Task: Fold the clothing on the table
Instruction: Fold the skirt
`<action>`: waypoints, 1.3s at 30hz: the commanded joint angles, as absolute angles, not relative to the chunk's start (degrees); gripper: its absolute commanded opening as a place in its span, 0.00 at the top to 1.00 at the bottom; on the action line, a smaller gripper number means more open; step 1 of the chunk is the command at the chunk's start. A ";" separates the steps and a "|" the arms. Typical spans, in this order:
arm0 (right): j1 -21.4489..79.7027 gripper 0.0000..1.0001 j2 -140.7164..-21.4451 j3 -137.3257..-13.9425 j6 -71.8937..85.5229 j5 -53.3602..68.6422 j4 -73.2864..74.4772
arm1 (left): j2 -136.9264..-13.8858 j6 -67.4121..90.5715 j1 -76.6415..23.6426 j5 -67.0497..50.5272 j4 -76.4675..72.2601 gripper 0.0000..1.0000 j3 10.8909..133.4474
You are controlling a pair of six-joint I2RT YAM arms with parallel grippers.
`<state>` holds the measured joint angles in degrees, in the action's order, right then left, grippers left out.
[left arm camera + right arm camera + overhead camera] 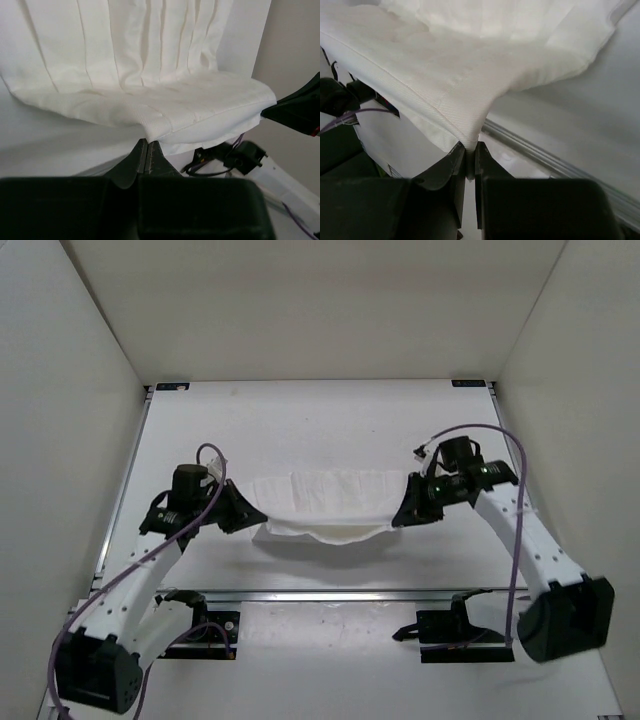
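The clothing (325, 505) is a white pleated garment held stretched between both arms above the middle of the table (300, 420); its middle sags toward the surface. My left gripper (252, 519) is shut on its left corner. In the left wrist view the clothing (150, 75) spreads away from that gripper (148, 142), whose fingers pinch a folded corner. My right gripper (400, 516) is shut on the right corner. Seen from the right wrist, the clothing (470, 75) rises from the gripper (471, 148), with fabric between the black fingers.
A metal rail (340, 594) crosses the table near the arm bases, also visible in the right wrist view as a rail (555, 160). White walls enclose the table on three sides. Purple cables (505, 440) loop off both arms.
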<state>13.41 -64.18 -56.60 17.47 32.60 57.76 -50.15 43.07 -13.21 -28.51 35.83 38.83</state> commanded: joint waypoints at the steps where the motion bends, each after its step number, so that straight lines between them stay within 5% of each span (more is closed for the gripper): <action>1: 10.63 1.00 -74.14 -62.47 13.01 32.96 51.61 | -56.06 44.56 -9.67 -27.07 24.46 1.00 42.70; 8: 9.05 1.00 -101.02 -85.73 13.88 33.66 46.94 | -74.34 46.14 -4.75 -24.97 12.59 1.00 48.16; 9: 8.97 1.00 -105.95 -88.48 14.93 33.40 46.67 | -77.05 46.58 -4.05 -23.22 12.39 0.97 48.86; 10: 8.36 0.98 -108.17 -93.90 15.38 34.44 45.28 | -80.04 47.54 -2.91 -23.03 9.17 0.84 49.56; 13: 7.30 0.62 -117.67 -105.36 18.10 35.08 39.21 | -86.55 52.45 -0.10 -24.68 -2.05 0.68 50.01; 14: 7.47 0.57 -119.60 -108.17 19.15 34.02 37.37 | -88.83 54.91 2.61 -25.92 -7.85 0.49 50.10; 15: 6.86 0.51 -120.75 -109.32 20.03 33.67 35.96 | -89.99 56.85 2.98 -26.97 -12.35 0.47 50.18; 26: 5.45 0.37 -107.24 -79.22 20.56 30.50 19.88 | -85.35 48.18 -2.44 -20.68 -5.73 0.44 43.16; 39: 4.22 0.35 -103.45 -60.12 30.75 32.25 5.20 | -78.75 47.10 -10.98 -9.84 4.23 0.33 31.39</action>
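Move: The skirt's near edge is already pinched by one corner in each hand, with the far edge lying out on the table where it is to be folded over. The middle of that far edge is some 20 cm ahead, 16 cm right and 13 cm below the left hand. Its far-left corner is about 20 cm ahead and 6 cm left. From the right hand, the far edge's middle is roughly 22 cm ahead, 14 cm left and 15 cm below; its far-right corner is 22 cm ahead and 7 cm right. The skirt's held edge is swung fast forward over its far part, about 20 cm by the left hand and 30 by the right, both sinking slightly. Both sets of fingers open wide late in the swing and let go; the left hand veers left, turning counter-clockwise. Both hands then draw back some 10 cm while sinking close above the skirt's near edge, fingers still opening a little. ##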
